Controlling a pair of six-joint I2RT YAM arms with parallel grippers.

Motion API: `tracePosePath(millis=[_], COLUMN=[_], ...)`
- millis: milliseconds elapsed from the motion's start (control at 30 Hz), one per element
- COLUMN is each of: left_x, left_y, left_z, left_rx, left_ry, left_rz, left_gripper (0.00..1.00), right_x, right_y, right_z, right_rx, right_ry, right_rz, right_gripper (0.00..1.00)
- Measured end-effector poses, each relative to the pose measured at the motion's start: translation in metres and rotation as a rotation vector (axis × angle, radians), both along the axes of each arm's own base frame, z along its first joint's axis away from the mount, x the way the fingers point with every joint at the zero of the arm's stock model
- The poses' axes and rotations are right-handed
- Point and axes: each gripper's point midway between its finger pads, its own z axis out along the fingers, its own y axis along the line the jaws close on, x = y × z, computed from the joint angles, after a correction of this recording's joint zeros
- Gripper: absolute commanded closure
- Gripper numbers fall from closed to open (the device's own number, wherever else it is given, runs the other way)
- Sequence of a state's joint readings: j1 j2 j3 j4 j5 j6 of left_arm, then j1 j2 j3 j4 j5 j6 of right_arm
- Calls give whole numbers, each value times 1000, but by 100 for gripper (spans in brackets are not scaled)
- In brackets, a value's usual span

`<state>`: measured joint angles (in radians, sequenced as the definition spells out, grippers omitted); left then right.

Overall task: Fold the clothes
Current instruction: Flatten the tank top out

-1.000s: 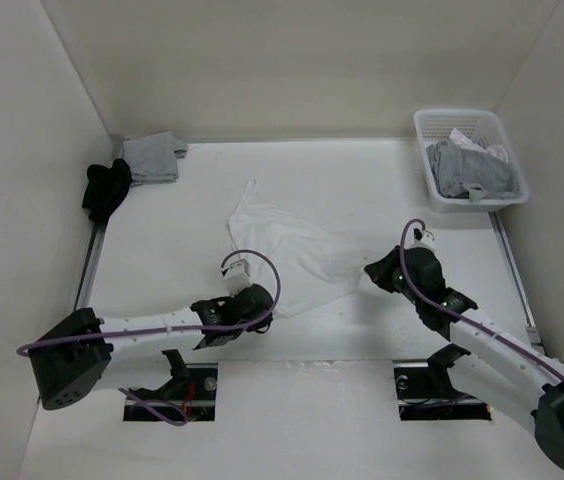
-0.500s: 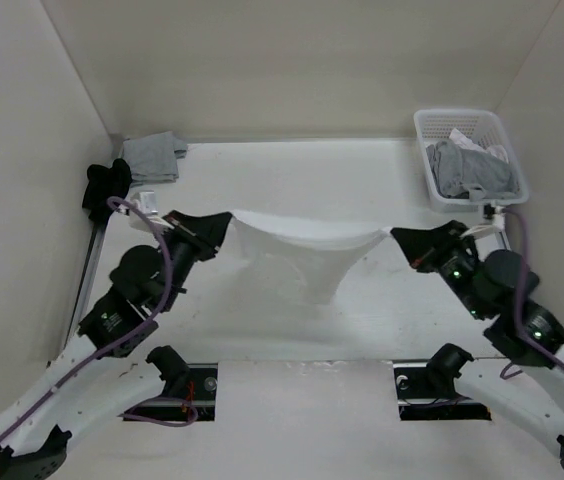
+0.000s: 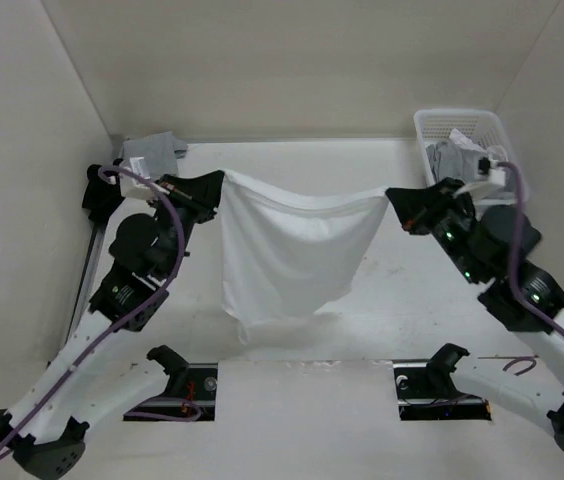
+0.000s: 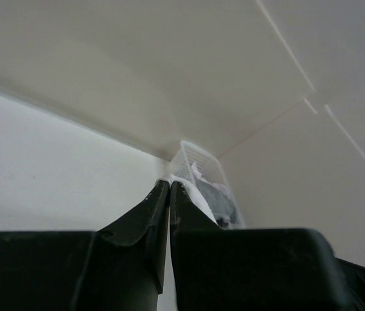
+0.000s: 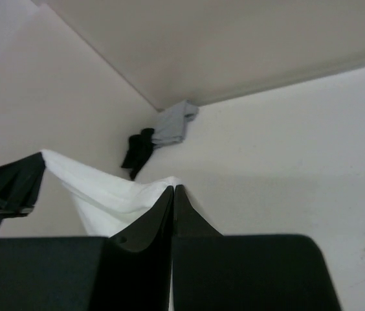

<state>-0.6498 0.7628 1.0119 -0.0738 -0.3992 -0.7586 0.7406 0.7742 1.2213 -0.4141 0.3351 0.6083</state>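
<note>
The clothes (image 3: 287, 250), a thin white garment, hang in the air stretched between both grippers, the lower edge trailing down toward the table. My left gripper (image 3: 220, 180) is shut on the garment's upper left corner. My right gripper (image 3: 390, 194) is shut on its upper right corner. In the left wrist view the black fingertips (image 4: 161, 188) pinch a sliver of the white clothes (image 4: 199, 197). In the right wrist view the clothes (image 5: 108, 194) run from the shut right gripper (image 5: 173, 188) across to the left gripper (image 5: 14, 184).
A white basket (image 3: 467, 125) holding grey garments stands at the back right, close behind the right arm. A folded grey garment (image 3: 152, 150) and a black garment (image 3: 97, 195) lie at the back left corner, behind the left arm. Walls enclose the table.
Both arms have risen and moved apart from low on the table, lifting the garment off the table so it now hangs spread between them.
</note>
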Motion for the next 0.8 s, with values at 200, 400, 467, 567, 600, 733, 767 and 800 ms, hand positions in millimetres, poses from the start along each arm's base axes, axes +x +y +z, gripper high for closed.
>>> tracePosePath(millis=[200,400,467,567,600,733,767,800], left_x=[90,158,160,147,141,110,105,101], left_y=[28,45,40,33,32,28,28,27], left_z=[-61,-81,-59,-23,-14,-26,-43,-64], left_rx=[19,-25,-42,-64,-71,-88,-86,-80], left_ry=[159,263,221,125,95,42,56,80], left_rz=[126,140,108,67,54,18,14,10], left_gripper=[98,98,98,98,98,97,97,97], right_x=[98,162,162,146,138,106,101,95], right_y=[18,32,33,30,28,15,14,13], right_z=[-74,-67,-43,-7,1,-17,-36,-61], right_rx=[-107,-88,-67,-30,-19,13,14,16], right_ry=[194,241,195,102,74,43,65,94], right_rz=[-29,10,25,42,44,43,42,42], right_gripper=[100,100,100,100,100,99,99,99])
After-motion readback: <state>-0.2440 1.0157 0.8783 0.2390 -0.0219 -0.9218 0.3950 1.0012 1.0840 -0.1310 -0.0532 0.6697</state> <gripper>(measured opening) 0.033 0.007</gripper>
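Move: Between the two hands hangs the tank top, hem corners pinched, its body trailing: middle about 14 cm to the right of the left hand, 7 back and 13 below; 15 cm left of the right hand, equally far back and below. Clear table to lay it on lies roughly 10 cm ahead of it-holding hands, midway between them, 41 below. The grey cloth is some 31 ahead and 23 left of the left hand; the basket, 32 ahead and 30 right of the right hand; both are nearly 40 below. Swinging forward fast together, both hands keep their pinch on the hem corners and whip the tank top out over the table, about 16 cm ahead and 9 down, fingertips dipping some 15 degrees. Then they pull back towards the base about 6 cm while rising almost to their starting height and levelling out, and finally sink about 6 cm towards the table. ##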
